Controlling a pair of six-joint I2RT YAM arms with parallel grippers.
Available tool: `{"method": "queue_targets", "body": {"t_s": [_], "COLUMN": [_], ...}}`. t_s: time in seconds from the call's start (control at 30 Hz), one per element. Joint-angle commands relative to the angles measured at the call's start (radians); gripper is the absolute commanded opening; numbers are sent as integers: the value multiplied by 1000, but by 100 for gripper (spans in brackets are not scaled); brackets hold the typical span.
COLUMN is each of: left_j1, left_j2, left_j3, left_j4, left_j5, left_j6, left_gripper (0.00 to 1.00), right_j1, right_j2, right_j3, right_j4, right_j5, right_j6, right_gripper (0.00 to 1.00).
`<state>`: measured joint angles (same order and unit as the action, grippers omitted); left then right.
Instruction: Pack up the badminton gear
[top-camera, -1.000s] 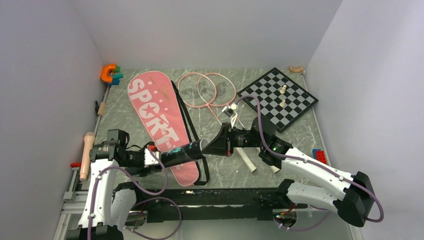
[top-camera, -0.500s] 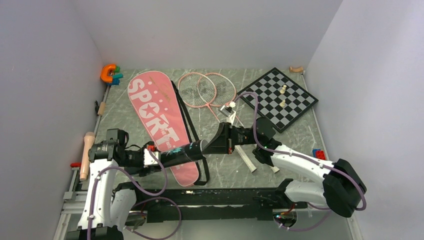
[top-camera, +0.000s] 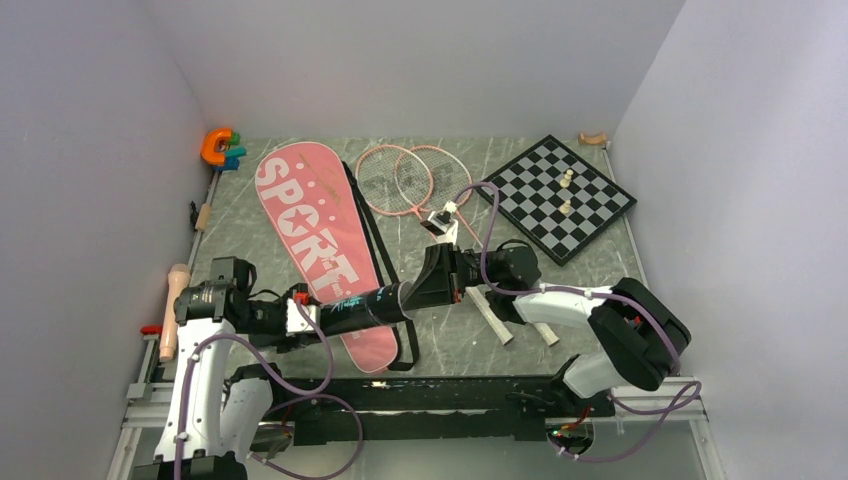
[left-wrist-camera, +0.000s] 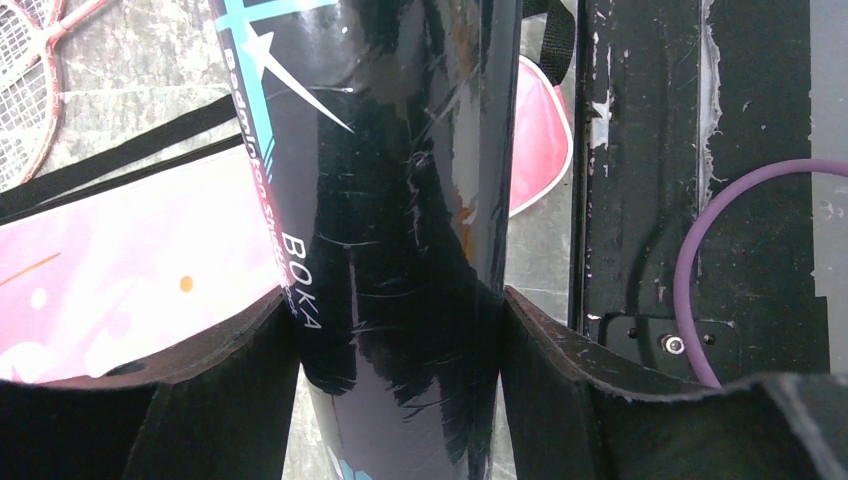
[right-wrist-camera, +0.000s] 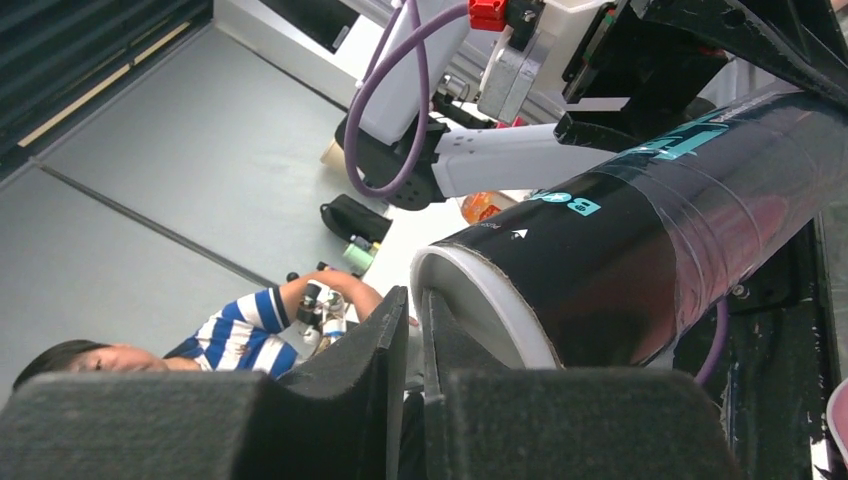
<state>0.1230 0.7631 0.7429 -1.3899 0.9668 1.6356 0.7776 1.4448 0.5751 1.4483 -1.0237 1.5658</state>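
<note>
A long dark tube (top-camera: 365, 305) hangs tilted over the lower end of the pink "SPORT" bag (top-camera: 310, 235). My left gripper (top-camera: 305, 313) is shut on its lower part, and in the left wrist view both fingers press the tube (left-wrist-camera: 400, 200) at the left gripper (left-wrist-camera: 400, 300). My right gripper (top-camera: 408, 293) sits at the tube's open white-rimmed mouth (right-wrist-camera: 480, 300). The right gripper (right-wrist-camera: 414, 300) has its jaws a thin slit apart with nothing showing between them. Two pink-framed rackets (top-camera: 415, 180) lie behind it, with their white handles (top-camera: 490, 315) under the right arm.
A chessboard (top-camera: 555, 195) with pale pieces lies at the back right. An orange C-shaped toy (top-camera: 215, 145) is in the back left corner. A wooden handle (top-camera: 175, 310) lies along the left edge, and small coloured bricks (top-camera: 640, 310) by the right wall.
My right arm has swung left, turning its gripper at the tube's mouth. The left arm and the tube have stayed in place.
</note>
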Motion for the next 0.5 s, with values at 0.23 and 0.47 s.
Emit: {"method": "queue_targets", "body": {"t_s": [0.23, 0.47], "left_j1": [-2, -4], "left_j2": [-11, -8], "left_j3": [76, 89], "left_j4": [-72, -119], "left_j5": [179, 192], "left_j6": [77, 117], "left_gripper": [0, 0], "right_j1": [2, 2], "right_j2": [3, 45], "right_j3": [1, 17], "right_j4": [55, 104], "right_j5": [7, 25], "right_j6": [-6, 43], "right_gripper": [36, 39]}}
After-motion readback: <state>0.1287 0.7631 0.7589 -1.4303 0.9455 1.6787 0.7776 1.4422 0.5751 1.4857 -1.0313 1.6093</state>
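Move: The right gripper is at the open mouth of the shuttlecock tube: the mouth's middle lies some 2 cm to its left, level fore and aft, and about 3 cm lower. On the table roughly 27 cm below, the round lid is about 14 cm to the right and 3 cm farther out, and the nearer racket's grip 22 cm right and 14 cm farther out. From the left gripper, clasping the tube, the mouth is about 20 cm to the right, level fore and aft, 12 cm higher. Hold the right gripper at the tube's mouth and spread its almost shut fingers to about two fifths open, one finger over the mouth and the other above the rim, letting the hand drift only some half a centimetre up and back. Keep the left gripper clamped round the tube, practically still, so the mouth stays presented. ##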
